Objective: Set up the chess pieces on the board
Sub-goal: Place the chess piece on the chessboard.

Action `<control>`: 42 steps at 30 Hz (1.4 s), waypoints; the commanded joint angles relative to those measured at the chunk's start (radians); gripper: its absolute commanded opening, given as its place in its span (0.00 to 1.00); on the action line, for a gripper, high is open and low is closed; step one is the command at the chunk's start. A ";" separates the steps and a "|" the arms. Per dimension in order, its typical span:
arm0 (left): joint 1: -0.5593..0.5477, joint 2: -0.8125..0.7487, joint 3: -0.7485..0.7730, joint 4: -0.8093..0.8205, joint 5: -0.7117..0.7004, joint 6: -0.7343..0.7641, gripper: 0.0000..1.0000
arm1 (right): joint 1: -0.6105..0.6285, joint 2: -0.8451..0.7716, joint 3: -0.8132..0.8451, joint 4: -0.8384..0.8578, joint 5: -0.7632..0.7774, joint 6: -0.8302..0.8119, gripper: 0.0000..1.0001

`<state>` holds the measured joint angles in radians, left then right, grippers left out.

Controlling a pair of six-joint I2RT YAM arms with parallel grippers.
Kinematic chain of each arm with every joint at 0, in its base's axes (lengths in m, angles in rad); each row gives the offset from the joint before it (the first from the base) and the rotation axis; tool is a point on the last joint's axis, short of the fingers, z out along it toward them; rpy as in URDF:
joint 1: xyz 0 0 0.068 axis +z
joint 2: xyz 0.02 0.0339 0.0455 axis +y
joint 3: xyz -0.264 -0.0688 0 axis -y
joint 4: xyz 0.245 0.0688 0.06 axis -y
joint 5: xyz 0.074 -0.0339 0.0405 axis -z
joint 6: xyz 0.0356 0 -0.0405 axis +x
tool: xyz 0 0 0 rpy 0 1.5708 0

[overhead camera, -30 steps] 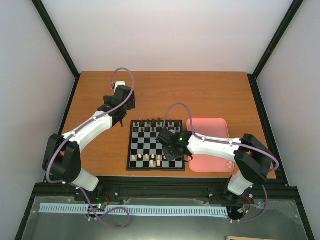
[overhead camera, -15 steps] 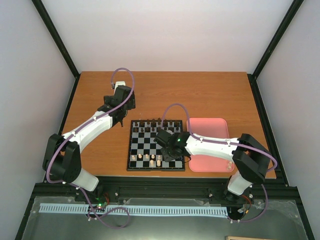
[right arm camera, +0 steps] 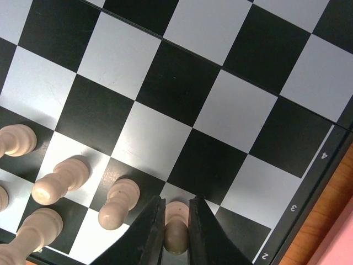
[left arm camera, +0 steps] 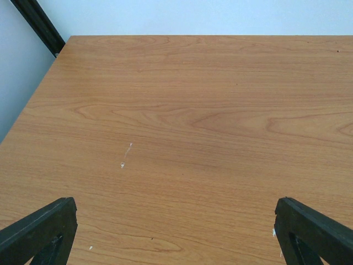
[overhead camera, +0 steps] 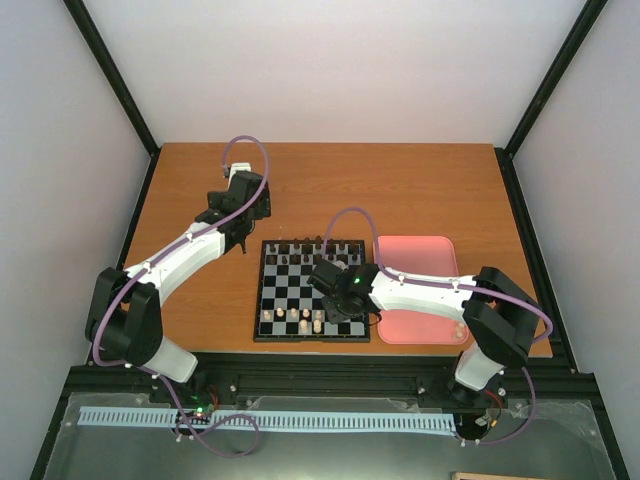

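The board [overhead camera: 258, 300] lies mid-table, with several pale chess pieces [overhead camera: 303, 320] on its near rows. My right gripper [overhead camera: 336, 306] hangs low over the near right part of the board. In the right wrist view its fingers [right arm camera: 156, 221] are on both sides of a pale pawn [right arm camera: 176, 223]. This right gripper [right arm camera: 177, 205] is opening around that pawn, which stands upright on a white square near the board's edge. Other pale pawns [right arm camera: 117, 203] stand to its left. My left gripper [overhead camera: 243, 200] is open over bare wood beyond the board's far left corner, its fingers [left arm camera: 41, 232] far apart with nothing between them.
Dark brown pieces [overhead camera: 290, 256] line the board's far rows. A pink tray [overhead camera: 420, 255] sits right of the board, partly under my right arm. Black frame posts [left arm camera: 38, 25] stand at the table's far corners, with plain walls around.
My right gripper has shifted slightly left over the board's near right part. The left arm has not moved.
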<state>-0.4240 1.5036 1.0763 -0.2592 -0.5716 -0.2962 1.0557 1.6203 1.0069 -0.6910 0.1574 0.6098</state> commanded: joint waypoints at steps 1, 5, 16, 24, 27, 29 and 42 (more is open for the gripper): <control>-0.007 -0.004 0.039 -0.001 0.001 -0.009 1.00 | 0.011 0.008 -0.014 0.009 0.023 0.011 0.12; -0.007 -0.004 0.039 -0.002 0.000 -0.009 1.00 | 0.010 -0.009 -0.017 0.006 0.027 0.013 0.19; -0.007 -0.005 0.038 -0.002 0.002 -0.010 1.00 | 0.014 -0.037 -0.026 -0.002 0.032 0.017 0.20; -0.007 -0.009 0.037 -0.005 0.000 -0.011 1.00 | 0.016 -0.040 -0.020 -0.005 0.027 0.009 0.21; -0.007 -0.008 0.037 -0.005 0.001 -0.009 1.00 | 0.018 -0.058 -0.015 -0.013 0.042 0.013 0.24; -0.007 -0.009 0.037 -0.003 0.001 -0.011 1.00 | 0.019 -0.086 -0.014 -0.017 0.065 0.024 0.30; -0.007 -0.009 0.037 -0.002 0.006 -0.011 1.00 | -0.112 -0.258 -0.102 -0.159 0.261 0.103 0.48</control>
<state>-0.4240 1.5036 1.0763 -0.2596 -0.5713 -0.2962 1.0355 1.4117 0.9829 -0.7837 0.3359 0.6662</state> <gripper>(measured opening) 0.998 0.481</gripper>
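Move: The chess piece still pinched upright in the right fingers is at the hand, its middle about 1 cm below, over its second-row square near the board's right side. The nearest pawn stands about 3 cm left and level with it, another 6 cm left, and a back-row piece 6 cm left and 3 cm back. The pink tray's middle is some 17 cm right and 5 cm ahead. From the left hand the held piece lies about 23 cm back, 22 cm right and 15 cm lower. Keep the right gripper almost still over the square and part the fingers a little to let go of the piece. Then lift about 5 cm clear of it while opening to roughly half, and swing some 4 cm right and a little forward towards the pink tray, tipping the fingers outward about 10 degrees. ##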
